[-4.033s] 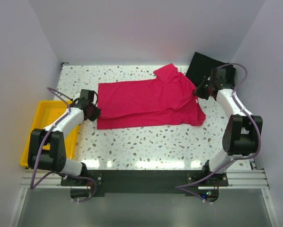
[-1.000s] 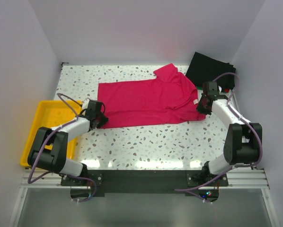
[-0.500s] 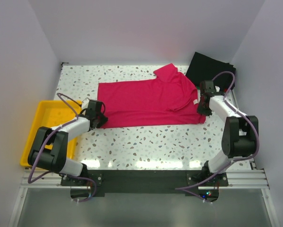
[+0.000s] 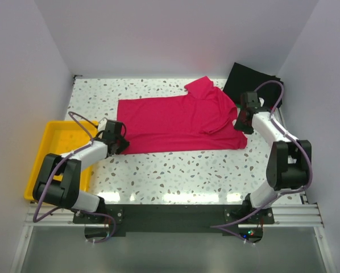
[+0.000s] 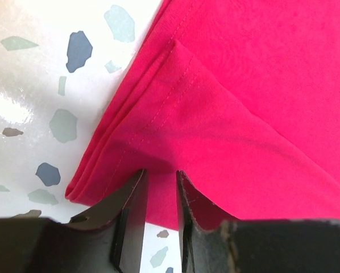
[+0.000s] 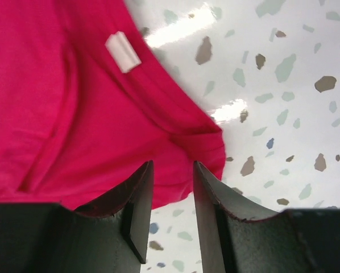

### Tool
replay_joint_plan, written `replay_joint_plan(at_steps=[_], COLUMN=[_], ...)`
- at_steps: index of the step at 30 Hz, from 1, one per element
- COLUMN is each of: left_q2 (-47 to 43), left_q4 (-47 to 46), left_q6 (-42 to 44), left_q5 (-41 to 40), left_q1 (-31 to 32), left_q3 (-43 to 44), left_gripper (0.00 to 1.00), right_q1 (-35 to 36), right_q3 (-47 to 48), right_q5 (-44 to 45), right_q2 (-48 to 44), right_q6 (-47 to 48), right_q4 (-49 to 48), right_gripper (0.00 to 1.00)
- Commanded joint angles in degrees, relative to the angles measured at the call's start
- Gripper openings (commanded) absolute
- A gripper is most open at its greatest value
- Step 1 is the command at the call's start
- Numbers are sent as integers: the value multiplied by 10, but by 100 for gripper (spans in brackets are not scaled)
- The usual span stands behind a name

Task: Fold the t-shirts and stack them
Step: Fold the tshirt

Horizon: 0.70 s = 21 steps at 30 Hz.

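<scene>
A crimson-pink t-shirt point(image 4: 175, 122) lies flat across the middle of the table, folded lengthwise, collar end to the right. My left gripper point(image 4: 121, 145) sits at its near-left corner. In the left wrist view the jaws point(image 5: 161, 173) stand open, tips just over the hemmed cloth point(image 5: 244, 85), nothing between them. My right gripper point(image 4: 241, 121) is at the shirt's right end. Seen from the right wrist it point(image 6: 173, 165) is open above the bunched edge of the shirt point(image 6: 62, 114), near the white neck tag point(image 6: 123, 52). A black t-shirt point(image 4: 247, 79) lies at the far right corner.
A yellow tray point(image 4: 50, 139) sits at the table's left edge, under my left arm. White walls close in on the left, back and right. Speckled tabletop point(image 4: 181, 170) shows between the shirt and the arm bases.
My right gripper has opened and let go of the shirt's right end, drawing back a little toward the far side. The left gripper has stayed put over the last second.
</scene>
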<state>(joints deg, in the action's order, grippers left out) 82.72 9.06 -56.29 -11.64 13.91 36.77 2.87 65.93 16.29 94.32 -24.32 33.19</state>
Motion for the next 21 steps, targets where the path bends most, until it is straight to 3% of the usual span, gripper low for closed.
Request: replay_joint_plan(at_steps=[1, 7, 13, 21], left_q2=[-33, -72, -26, 45], left_q4=[9, -10, -47, -105], left_q6=[17, 22, 22, 36], left_q5=[10, 29, 45, 63], left_q1=[-3, -1, 2, 13], left_q3=[9, 28, 50, 38], left_gripper=[32, 33, 31, 28], right_q1=[30, 104, 104, 102], right_q3=[3, -39, -76, -145], right_q5=[-45, -77, -86, -77], right_q2=[-90, -96, -45, -21], right_q6=[-25, -64, -79, -114], right_q4=[-18, -80, -152, -259], right_gripper=[38, 40, 44, 41])
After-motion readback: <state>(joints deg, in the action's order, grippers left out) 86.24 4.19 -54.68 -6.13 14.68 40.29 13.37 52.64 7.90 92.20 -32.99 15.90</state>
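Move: The t-shirt's folded strip is the thing to reach. The spot for the right hand lies about 10 cm to its left, 2 cm back and 6 cm below; the white tag is some 4 cm ahead and 3 cm left, the black pile about 19 cm ahead and 5 cm right. The left hand's spot on the strip is about 3 cm ahead, 3 cm right and 1 cm below, with the yellow bin's middle 26 cm left and 4 cm back. Swing the right gripper about 10 cm left along the strip in a quick arch, up some 6 cm and then down to about 4 cm below its start, rolling it about 15 degrees so the fingers point straighter down. Meanwhile hop the left gripper inward, some 3 cm forward and 3 cm right, setting it low over the cloth again. Keep both partly open. ##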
